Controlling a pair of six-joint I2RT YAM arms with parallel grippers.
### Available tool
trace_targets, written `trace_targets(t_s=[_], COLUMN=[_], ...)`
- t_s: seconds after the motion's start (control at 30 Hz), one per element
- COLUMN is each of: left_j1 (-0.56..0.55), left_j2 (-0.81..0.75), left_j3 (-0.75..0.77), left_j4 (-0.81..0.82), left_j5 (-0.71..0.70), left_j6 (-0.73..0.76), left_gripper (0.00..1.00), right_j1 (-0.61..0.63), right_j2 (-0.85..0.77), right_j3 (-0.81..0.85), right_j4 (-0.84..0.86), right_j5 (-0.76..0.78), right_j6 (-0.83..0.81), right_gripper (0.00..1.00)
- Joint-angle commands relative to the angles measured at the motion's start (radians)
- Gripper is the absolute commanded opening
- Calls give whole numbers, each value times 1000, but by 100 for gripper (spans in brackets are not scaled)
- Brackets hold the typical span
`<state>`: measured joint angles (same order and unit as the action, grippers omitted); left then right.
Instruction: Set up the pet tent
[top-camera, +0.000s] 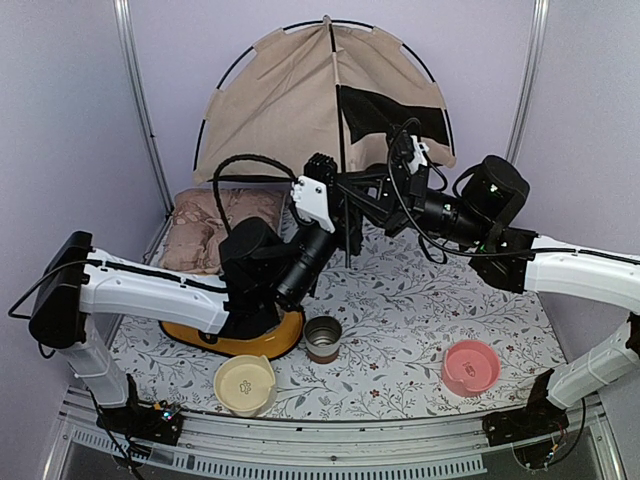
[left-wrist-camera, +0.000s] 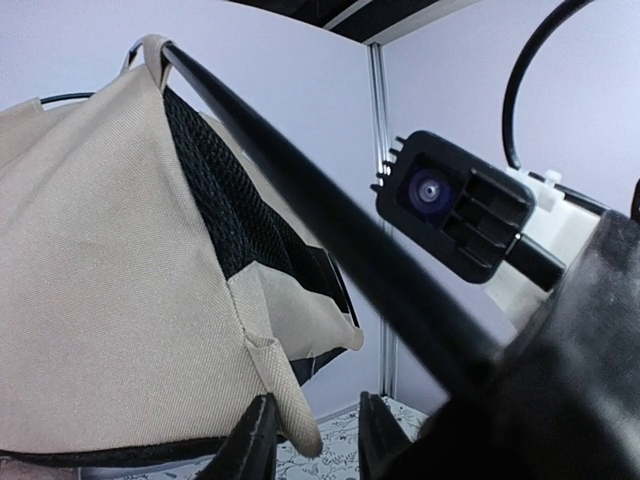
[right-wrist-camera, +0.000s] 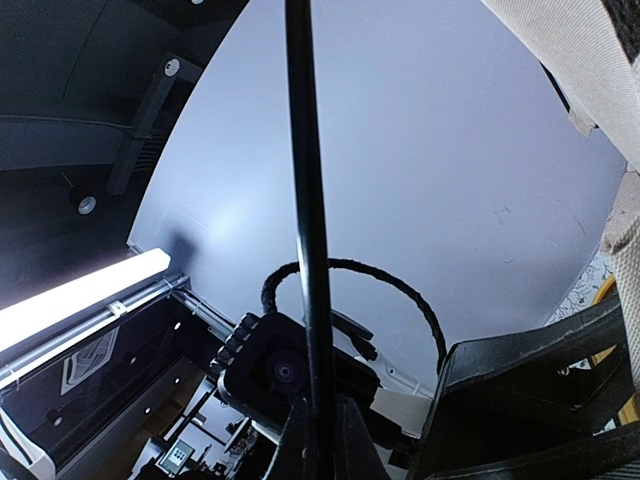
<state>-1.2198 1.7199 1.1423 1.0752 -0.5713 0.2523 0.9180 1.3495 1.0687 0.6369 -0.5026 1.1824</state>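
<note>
The pet tent (top-camera: 280, 100) is held up in front of the back wall, tan fabric stretched on curved black poles. One thin black pole (top-camera: 338, 150) runs straight down its front and ends in the air above the mat. My right gripper (right-wrist-camera: 320, 430) is shut on that pole (right-wrist-camera: 305, 200); from above it (top-camera: 365, 200) meets the pole from the right. My left gripper (left-wrist-camera: 318, 440) is open beside the tent fabric (left-wrist-camera: 100, 280). A tan fabric tab (left-wrist-camera: 290, 410) hangs between its fingers, against the left one. The pole (left-wrist-camera: 330, 220) crosses close above. From above, the left gripper (top-camera: 345, 225) sits at the pole's lower part.
A pinkish patterned cushion (top-camera: 215, 225) lies at the back left. Under my left arm is a yellow-orange dish (top-camera: 270, 345). A metal cup (top-camera: 322, 338), a cream bowl (top-camera: 245, 385) and a pink bowl (top-camera: 470, 367) stand along the front of the floral mat (top-camera: 420, 310).
</note>
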Motion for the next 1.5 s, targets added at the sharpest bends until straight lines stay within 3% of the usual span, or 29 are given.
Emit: trace_targets(t_s=[0.0, 0.17, 0.37, 1.47], left_j1=[21, 28, 30, -49], left_j2=[24, 20, 14, -225], left_j3=[35, 39, 29, -322], left_j4=[-46, -59, -81, -247], left_j5=[11, 12, 17, -1], left_j6=[-34, -49, -63, -301], left_gripper=[28, 21, 0, 0], right_j1=[-15, -16, -20, -6], right_j2=[10, 12, 10, -40], right_j3=[31, 32, 33, -146], right_j4=[14, 15, 14, -166], right_j5=[33, 29, 26, 107], right_j6=[11, 11, 6, -300], right_gripper=[0, 0, 0, 0])
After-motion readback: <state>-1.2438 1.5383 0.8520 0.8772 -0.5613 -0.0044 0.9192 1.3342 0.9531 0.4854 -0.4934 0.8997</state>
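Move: The tent's sewn fabric corner already lies between the left hand's open fingertips, about 1 cm ahead and level. The pole in the right fingers is some 5 cm back, 5 cm right and 9 cm above the left hand. The steel cup is about 1 cm ahead and 36 cm below it, the yellow feeder about 8 cm ahead, 24 cm left and equally low. From the right hand, the corner is roughly 6 cm ahead, 5 cm left and 9 cm down. Left fingers shut on the tent corner, then both hands sink about 8 cm, right still pinching the pole. ##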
